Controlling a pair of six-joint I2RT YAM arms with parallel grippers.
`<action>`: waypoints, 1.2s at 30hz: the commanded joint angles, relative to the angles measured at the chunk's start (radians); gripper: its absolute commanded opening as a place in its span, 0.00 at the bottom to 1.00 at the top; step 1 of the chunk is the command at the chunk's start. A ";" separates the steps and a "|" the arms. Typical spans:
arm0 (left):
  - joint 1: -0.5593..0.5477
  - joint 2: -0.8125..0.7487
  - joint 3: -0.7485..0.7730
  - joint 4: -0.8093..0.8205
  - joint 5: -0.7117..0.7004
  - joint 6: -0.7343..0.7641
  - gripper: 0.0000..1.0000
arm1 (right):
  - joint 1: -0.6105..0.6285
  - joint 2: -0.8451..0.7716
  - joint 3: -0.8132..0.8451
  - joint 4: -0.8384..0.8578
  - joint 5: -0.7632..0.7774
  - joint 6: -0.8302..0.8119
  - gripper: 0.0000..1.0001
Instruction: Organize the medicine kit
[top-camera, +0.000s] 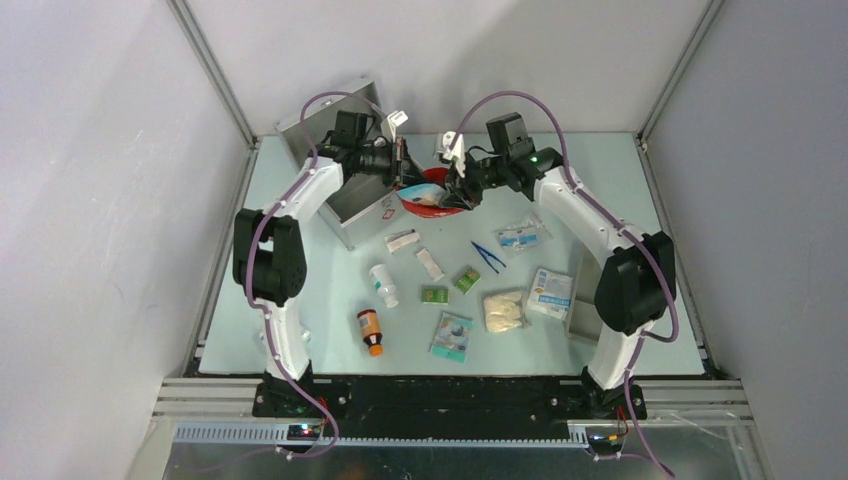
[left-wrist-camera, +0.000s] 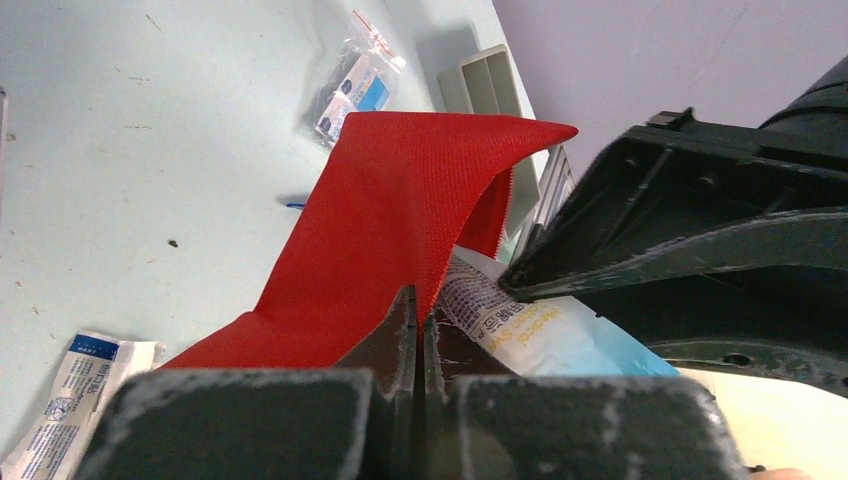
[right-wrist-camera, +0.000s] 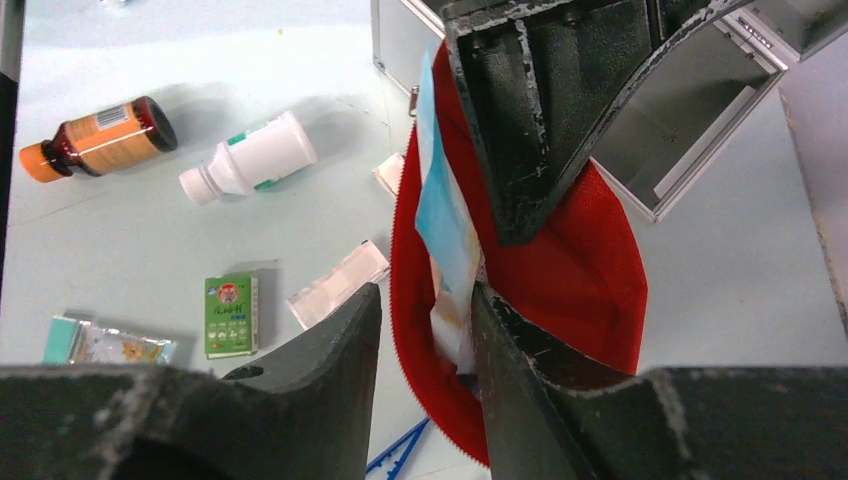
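The medicine kit (top-camera: 350, 212), a silver case, stands open at the back left, its lid raised behind it; its bare inside (right-wrist-camera: 690, 120) shows in the right wrist view. Just right of it a red pouch (top-camera: 432, 196) is held up between both arms. My left gripper (left-wrist-camera: 418, 300) is shut on the pouch's red fabric edge (left-wrist-camera: 390, 220). A white-and-blue packet (right-wrist-camera: 445, 230) stands in the pouch mouth. My right gripper (right-wrist-camera: 425, 300) is open around the pouch rim (right-wrist-camera: 410, 300) and that packet, which lies against one finger while the other stands just clear.
Spread over the table in front are a white bottle (top-camera: 383, 285), a brown bottle (top-camera: 370, 331), two green boxes (top-camera: 434, 294), blue tweezers (top-camera: 488, 256), several sachets and packets (top-camera: 551, 292) and a cotton bag (top-camera: 504, 311). A grey divided tray (top-camera: 582, 300) sits by the right arm.
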 joint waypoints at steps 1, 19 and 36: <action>-0.007 -0.065 0.042 0.019 0.040 0.024 0.00 | 0.017 0.047 0.044 0.091 0.058 0.069 0.42; -0.014 -0.077 0.053 -0.064 -0.130 0.072 0.00 | 0.174 0.035 0.195 -0.269 0.374 -0.513 0.00; -0.028 -0.087 0.073 -0.101 -0.099 0.127 0.00 | 0.206 0.194 0.280 -0.311 0.630 -0.537 0.00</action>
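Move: The blue-and-white packet stands loose in the mouth of the red pouch, its middle some 6 cm left of the right gripper, 2 cm ahead and 3 cm lower. The pouch's middle is about 5 cm left and 1 cm ahead, 5 cm below; the blue tweezers lie roughly 8 cm to the right and 13 cm back, on the table. From the left gripper, pinching the pouch's edge, the packet is about 3 cm right, 3 cm back and 2 cm lower. Reach the half-open right gripper forward and down about 4 cm to the packet and shut the fingers on its near end. Holding that, draw back about 2 cm, lift some 4 cm, then ease forward and down again at the pouch mouth, tipping the fingers down and rolling the wrist, each some 30 degrees. Keep the left gripper pinched on the pouch edge, sinking barely a centimetre. ##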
